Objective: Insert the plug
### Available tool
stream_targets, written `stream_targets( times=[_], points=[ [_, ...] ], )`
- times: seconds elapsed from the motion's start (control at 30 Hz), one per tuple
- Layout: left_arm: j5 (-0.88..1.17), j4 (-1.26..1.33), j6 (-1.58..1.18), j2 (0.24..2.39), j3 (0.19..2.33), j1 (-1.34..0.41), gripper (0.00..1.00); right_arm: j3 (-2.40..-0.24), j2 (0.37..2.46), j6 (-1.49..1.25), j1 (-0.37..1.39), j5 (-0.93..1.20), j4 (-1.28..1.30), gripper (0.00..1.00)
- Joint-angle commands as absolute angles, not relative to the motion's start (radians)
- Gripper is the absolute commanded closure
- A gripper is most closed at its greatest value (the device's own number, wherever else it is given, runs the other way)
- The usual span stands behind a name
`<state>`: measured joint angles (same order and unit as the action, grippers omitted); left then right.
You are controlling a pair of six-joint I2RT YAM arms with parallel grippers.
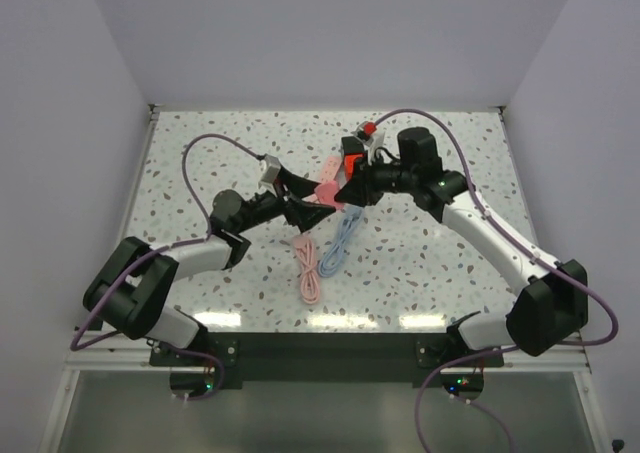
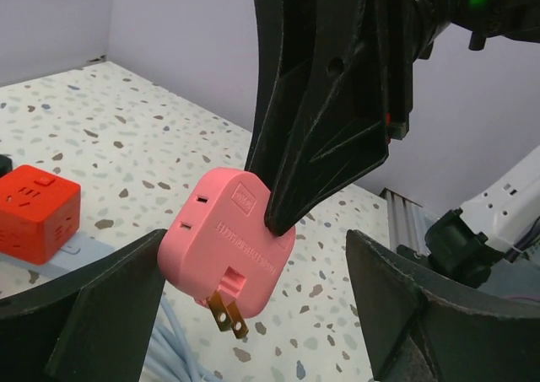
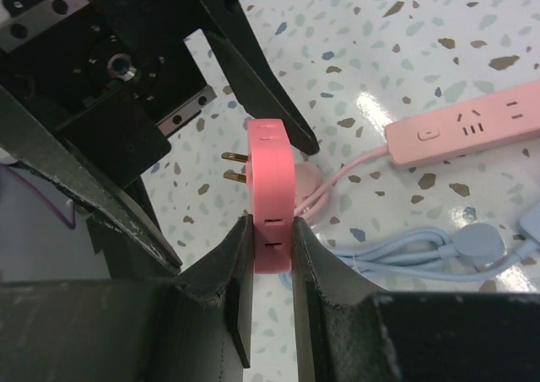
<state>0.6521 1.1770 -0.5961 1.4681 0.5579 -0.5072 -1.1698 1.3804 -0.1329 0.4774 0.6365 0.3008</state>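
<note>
The plug [image 3: 270,171] is a flat, rounded pink block with two brass prongs. My right gripper [image 3: 272,230] is shut on its flat faces and holds it in the air above the table, prongs pointing toward the left arm. In the left wrist view the plug [image 2: 232,239] hangs between the wide-open fingers of my left gripper [image 2: 253,247], close to the left finger; the right gripper's black fingers [image 2: 312,146] pinch its upper corner. From above, the plug [image 1: 326,191] sits where both grippers meet. A pink power strip [image 3: 464,129] lies on the table beyond.
A red cube socket [image 2: 34,209] sits on a pale strip beside the pink power strip. Coiled pink cable [image 1: 308,263] and blue cable [image 1: 340,243] lie on the speckled table [image 1: 450,273] under the grippers. A white part with a red piece sits on my right gripper.
</note>
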Motion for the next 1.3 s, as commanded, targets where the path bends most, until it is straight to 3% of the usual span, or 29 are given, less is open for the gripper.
stream_targets(
  times=[0.0, 0.2, 0.53, 0.8, 1.03, 1.27],
  points=[
    [0.767, 1.327, -0.673, 1.482, 0.552, -0.511, 0.11, -1.169, 1.342, -0.121, 0.483, 0.753, 0.221, 1.0],
    [0.761, 1.299, -0.67, 1.474, 0.552, -0.509, 0.12, -1.161, 1.319, -0.127, 0.483, 0.785, 0.204, 1.0],
    [0.818, 1.339, -0.699, 1.467, 0.529, -0.509, 0.27, -1.152, 1.292, -0.124, 0.483, 0.79, 0.203, 1.0],
    [0.883, 1.5, -0.811, 1.514, 0.528, -0.505, 0.5, -1.15, 1.301, -0.112, 0.483, 0.796, 0.204, 1.0],
    [0.914, 1.609, -0.899, 1.568, 0.546, -0.48, 0.51, -1.146, 1.295, -0.086, 0.483, 0.802, 0.212, 1.0],
    [0.881, 1.5, -0.833, 1.511, 0.561, -0.472, 0.5, -1.149, 1.304, -0.074, 0.483, 0.811, 0.221, 1.0]
  ],
)
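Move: The right fingers already hold the pink plug in the air, its middle about 2 cm left and 1 cm ahead of that hand and its prongs facing back. From the open left hand, the plug lies about 1 cm ahead, 1 cm right and 1 cm up. Some 23 cm below the left hand are the pink strip, 17 cm ahead and 2 cm left; the blue cord, 3 cm ahead and 4 cm right; and the pink cord, 6 cm back and 5 cm left. Back towards the base goes the left hand, about 4 cm, to the plug's prong side, its fingers narrowing from nearly wide open to about half; late on it dips 3 cm beneath the plug, having turned some 15 degrees clockwise and rolling its forward side down. The right hand keeps its pinch, easing up 3 cm and back about 2.5 cm before it holds still. Left-finger contact can't be made out. ##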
